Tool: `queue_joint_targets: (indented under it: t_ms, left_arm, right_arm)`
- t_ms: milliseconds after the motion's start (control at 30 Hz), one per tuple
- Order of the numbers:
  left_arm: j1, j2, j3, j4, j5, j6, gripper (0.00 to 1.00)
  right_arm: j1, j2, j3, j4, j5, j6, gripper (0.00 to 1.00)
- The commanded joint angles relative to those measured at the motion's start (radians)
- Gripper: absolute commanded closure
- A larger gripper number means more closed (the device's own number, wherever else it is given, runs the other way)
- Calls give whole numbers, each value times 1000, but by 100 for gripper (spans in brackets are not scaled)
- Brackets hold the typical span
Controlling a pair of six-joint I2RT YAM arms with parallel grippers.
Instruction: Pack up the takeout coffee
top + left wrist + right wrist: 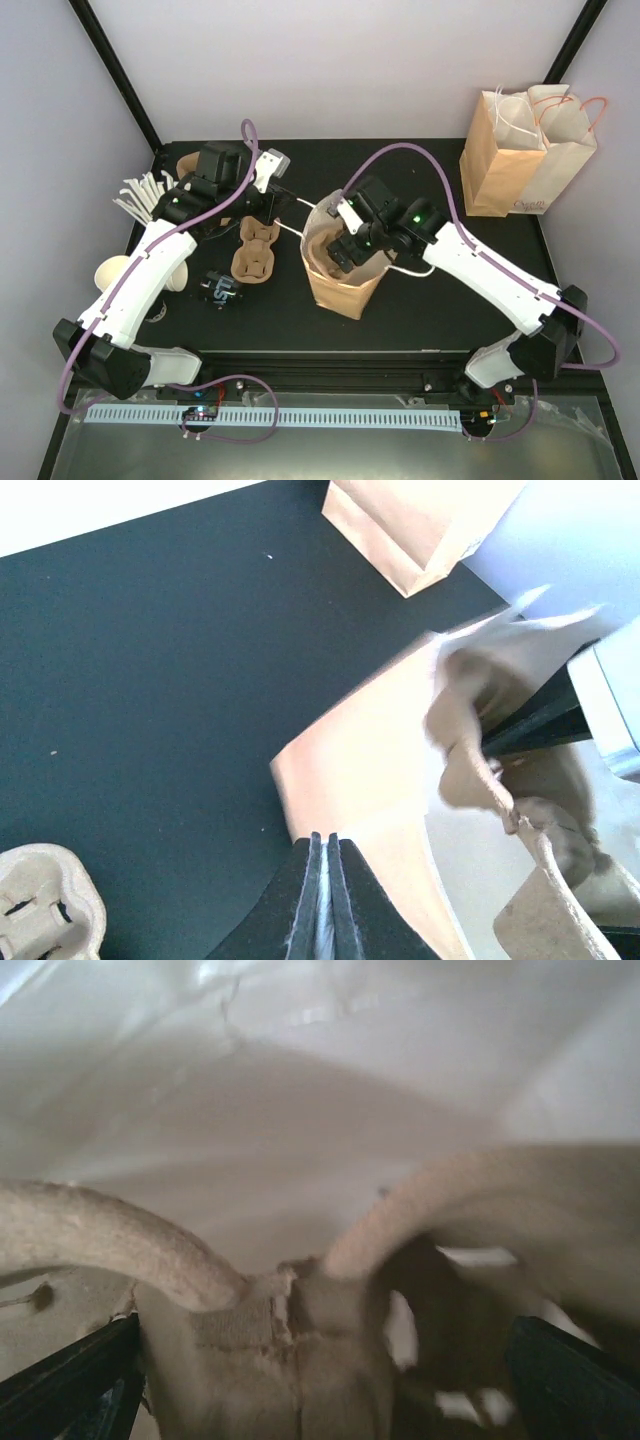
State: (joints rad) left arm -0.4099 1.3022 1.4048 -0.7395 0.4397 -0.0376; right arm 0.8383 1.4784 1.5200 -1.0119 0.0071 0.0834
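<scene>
A brown paper bag (345, 285) (360, 750) stands open mid-table. My left gripper (272, 200) (325, 838) is beside its left rim, shut on a thin white strip that looks like the bag's handle. My right gripper (345, 250) (320, 1355) reaches down into the bag, its jaws wide open astride a pulp cup carrier (240, 1330) (540, 880). In the carrier's right pocket is a blurred dark round shape (450, 1330) with white glints. It looks like the empty pocket's shadowed inside, with light showing through its slots, though blur keeps me from being sure.
A second pulp carrier (255, 250) (40, 900) lies left of the bag. A small black, white-printed object (222, 290) lies near it. Lidless white cups (112, 270) and white sticks (140, 195) sit far left. Another paper bag (520, 150) (420, 520) stands back right.
</scene>
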Motion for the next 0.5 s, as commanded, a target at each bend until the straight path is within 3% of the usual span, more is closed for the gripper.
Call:
queue_joint_targets:
  t_ms: [0, 133, 300, 467]
  left_arm:
    - [0, -8, 25, 9, -19, 3, 95]
    - [0, -7, 23, 0, -17, 10, 95]
    - [0, -15, 25, -7, -18, 22, 95]
    - [0, -12, 27, -14, -11, 27, 95]
  right_arm:
    - [-1, -151, -80, 188, 5, -16, 0]
    - [0, -206, -122, 292, -8, -36, 3]
    - [-1, -161, -61, 213, -17, -86, 24]
    - [0, -121, -4, 141, 20, -119, 26]
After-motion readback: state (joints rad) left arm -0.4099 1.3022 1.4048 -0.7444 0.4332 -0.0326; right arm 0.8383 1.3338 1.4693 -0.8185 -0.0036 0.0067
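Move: The cup carrier sits right at the right hand's spread fingers, its middle about 2 cm to the left and 3 cm below. The paper bag around both is centred about 1 cm back, 1 cm left and 8 cm lower. A second carrier lies on the table roughly 19 cm left and 5 cm farther out, 20 cm down. From the left hand, at the bag's handles, the first carrier is about 11 cm right, 7 cm back and 10 cm below. The right hand lifts the carrier about 6 cm towards the bag's mouth, tipping fingertips outward as they partly close. ##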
